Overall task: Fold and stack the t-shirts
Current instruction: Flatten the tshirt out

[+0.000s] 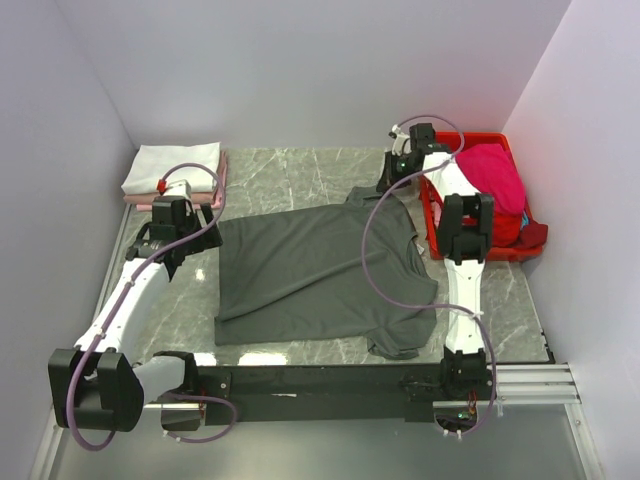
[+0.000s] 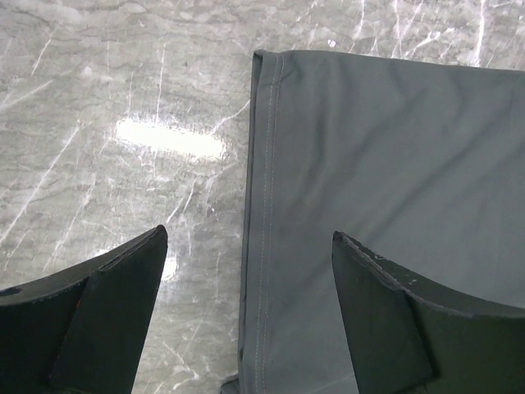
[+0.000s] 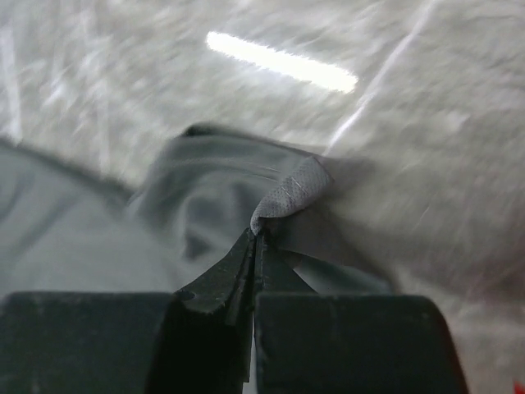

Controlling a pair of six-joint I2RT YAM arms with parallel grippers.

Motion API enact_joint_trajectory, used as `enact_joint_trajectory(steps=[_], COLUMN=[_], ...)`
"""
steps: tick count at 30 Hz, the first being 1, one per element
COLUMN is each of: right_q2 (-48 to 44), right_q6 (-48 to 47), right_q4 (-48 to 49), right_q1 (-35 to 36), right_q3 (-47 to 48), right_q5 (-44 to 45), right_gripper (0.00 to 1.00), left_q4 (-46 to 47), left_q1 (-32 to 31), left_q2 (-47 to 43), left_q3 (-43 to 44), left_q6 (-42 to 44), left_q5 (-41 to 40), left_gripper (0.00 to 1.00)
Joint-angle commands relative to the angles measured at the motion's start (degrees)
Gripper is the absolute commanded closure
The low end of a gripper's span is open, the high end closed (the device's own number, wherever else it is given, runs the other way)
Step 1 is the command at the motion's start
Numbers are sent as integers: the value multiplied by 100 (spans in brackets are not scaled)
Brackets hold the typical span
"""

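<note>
A dark charcoal-grey t-shirt (image 1: 310,275) lies spread flat on the marble table. My left gripper (image 1: 203,240) hovers open over its left hem. In the left wrist view the stitched hem (image 2: 262,205) runs between the wide-apart fingers of the left gripper (image 2: 250,246), and nothing is held. My right gripper (image 1: 385,185) is at the shirt's far right sleeve, beside the crate. In the right wrist view the right gripper (image 3: 258,238) is shut, pinching a raised fold of the grey cloth (image 3: 291,193).
Folded white (image 1: 172,165) and pale pink (image 1: 216,188) tees are stacked at the back left corner. A red crate (image 1: 478,137) at the back right holds a magenta tee (image 1: 492,172) and other cloth. Walls close in on three sides.
</note>
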Motion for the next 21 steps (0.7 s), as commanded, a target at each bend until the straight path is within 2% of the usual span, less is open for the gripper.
enact_joint_trajectory(steps=[1,10,15,17,18,19,21], right_q2=[-1105,-1984,-2704,-3020,-3118,-3214,-3531], right_q6=[-637,-1841,-2623,-2956,-3045,-3142,-3178], right_q4=[424,134,292,319,249,196,195], right_q1=[-8,553,1204,1520,1591,1644,1627], right_q3=[-411,-1983,-3407,-3776,-4013,-4085,-4208], right_q5=[-456,-518,59,263,351,378,335], right_gripper=[100,97,94,88,82,68,60], left_q4=[166,148,140,131,131,131,131], left_q1=[14,14,14,14,14,14,14], left_q2=[13,31,22,22,22,22,13], left_q3=[185,193,176,176,176,185,185], left_q6=[61,44,44,44,44,44,44], left_q5=[-8,80,106,115,115,124,141], left_gripper=[14,14,14,14,14,14,14])
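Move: The grey t-shirt's far right sleeve is already pinched in the right hand. The place it is taken to, the upper middle of the shirt, lies roughly 20 cm back and 9 cm to the left, a couple of centimetres below. The red bin's middle is some 27 cm to the right and 3 cm back; the shirt's bunched near corner is about 46 cm back and 4 cm to the right. From the idle left hand that place is about 5 cm ahead, 35 cm right and 12 cm lower. The sleeve, still pinched at first, is swung back over the shirt by the right hand: lifted some 7 cm, then swept back about 20 cm and left about 9 cm while sinking again close to the cloth. The wrist turns counter-clockwise by nearly 40 degrees, and the fingers part to about a third open late in the sweep. ##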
